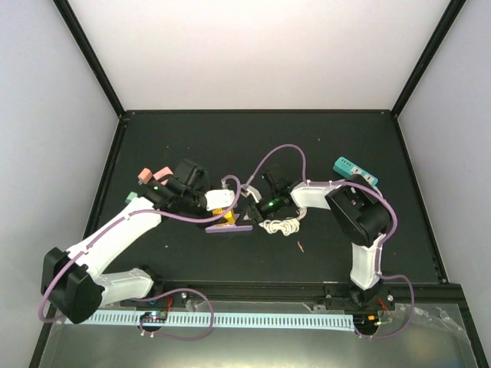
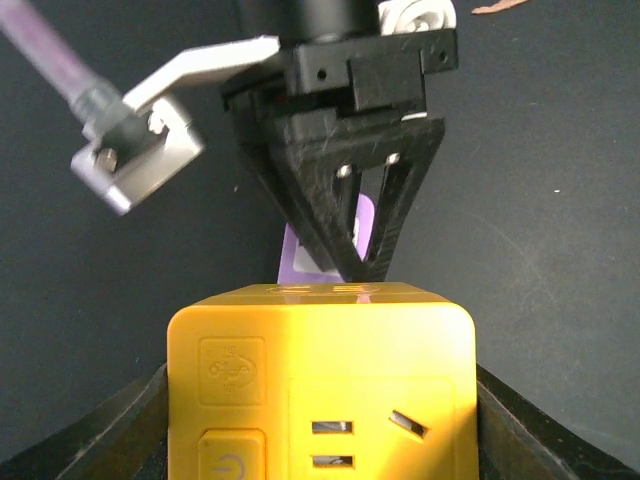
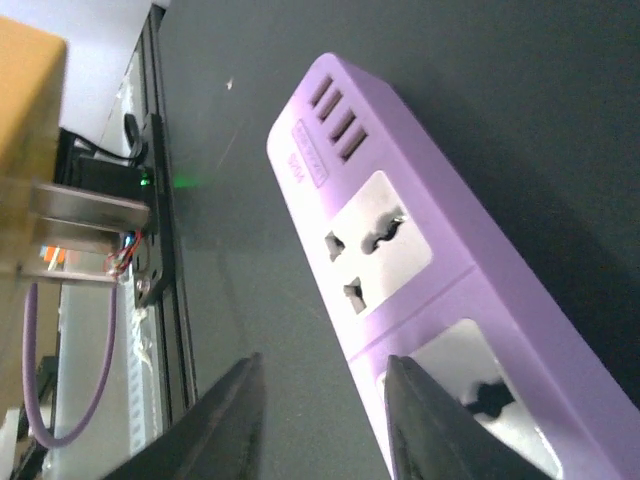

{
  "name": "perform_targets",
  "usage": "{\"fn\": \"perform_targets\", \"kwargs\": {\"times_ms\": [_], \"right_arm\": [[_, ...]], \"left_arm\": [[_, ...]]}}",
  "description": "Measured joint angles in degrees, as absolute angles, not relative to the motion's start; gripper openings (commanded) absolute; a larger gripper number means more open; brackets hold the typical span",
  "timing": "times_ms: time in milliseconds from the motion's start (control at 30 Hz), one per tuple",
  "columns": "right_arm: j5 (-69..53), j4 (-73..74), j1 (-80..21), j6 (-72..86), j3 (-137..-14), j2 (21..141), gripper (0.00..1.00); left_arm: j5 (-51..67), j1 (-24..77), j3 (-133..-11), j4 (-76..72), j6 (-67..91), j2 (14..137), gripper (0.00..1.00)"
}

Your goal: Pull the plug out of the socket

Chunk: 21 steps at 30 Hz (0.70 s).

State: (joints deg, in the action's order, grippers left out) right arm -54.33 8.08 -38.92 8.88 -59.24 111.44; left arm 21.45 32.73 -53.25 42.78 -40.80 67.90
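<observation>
The plug is a yellow cube [image 2: 320,370] with outlets on its face, and my left gripper [image 2: 320,425] is shut on its sides. It hangs just above the purple socket strip [image 1: 229,227], which lies on the black table. In the right wrist view the plug [image 3: 25,100] shows bare metal prongs [image 3: 85,210] in the air, apart from the strip [image 3: 400,230]. My right gripper [image 3: 320,420] is open, nothing between its fingers; one finger [image 3: 430,420] overlaps the strip's near edge. From the left wrist view, the right gripper [image 2: 360,262] points down at the strip [image 2: 297,262] just behind the plug.
A coiled white cable [image 1: 282,226] lies right of the strip. A teal block [image 1: 354,170] sits at the back right, pink pieces [image 1: 152,175] at the back left. Both arms meet mid-table, and a purple cable [image 1: 284,149] arches over them.
</observation>
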Motion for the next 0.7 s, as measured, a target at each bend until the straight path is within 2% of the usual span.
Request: {"fn": "perform_targets", "kwargs": {"times_ms": [100, 467, 700], "right_arm": [[-52.9, 7.8, -38.8, 8.2, -58.3, 109.2, 0.56], [-49.5, 5.7, -38.5, 3.7, -53.6, 97.8, 0.89], [-51.3, 2.8, -38.5, -1.5, -51.0, 89.5, 0.92]], "left_arm": [[22.0, 30.7, -53.3, 44.3, -40.3, 66.0, 0.31], [26.0, 26.7, -54.1, 48.8, -38.6, 61.1, 0.31], [31.8, 26.3, -56.7, 51.5, -37.4, 60.6, 0.31]]}}
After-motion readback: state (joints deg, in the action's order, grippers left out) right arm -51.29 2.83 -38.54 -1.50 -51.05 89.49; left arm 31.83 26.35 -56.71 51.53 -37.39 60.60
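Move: About 4 cm to the right hand's left, 1 cm back and 3 cm below lies the middle of the purple socket; the yellow plug hangs in the left fingers, 8 cm left and 9 cm above, and the cord coil lies 12 cm right, 2 cm back. From the left hand the blue plug lies some 15 cm left, 2 cm ahead and 14 cm below; the green plug is 23 cm left, 7 cm ahead, the socket 5 cm right, 2 cm back. Opening wide from a narrow gap, the right hand climbs about 10 cm off the socket's cord end, its wrist turning some 30 degrees while it drifts slightly right. The left hand keeps its grip on the already freed yellow plug, goes a little left, then lifts and draws back, rising about 5 cm in all and tilting about 10 degrees. ##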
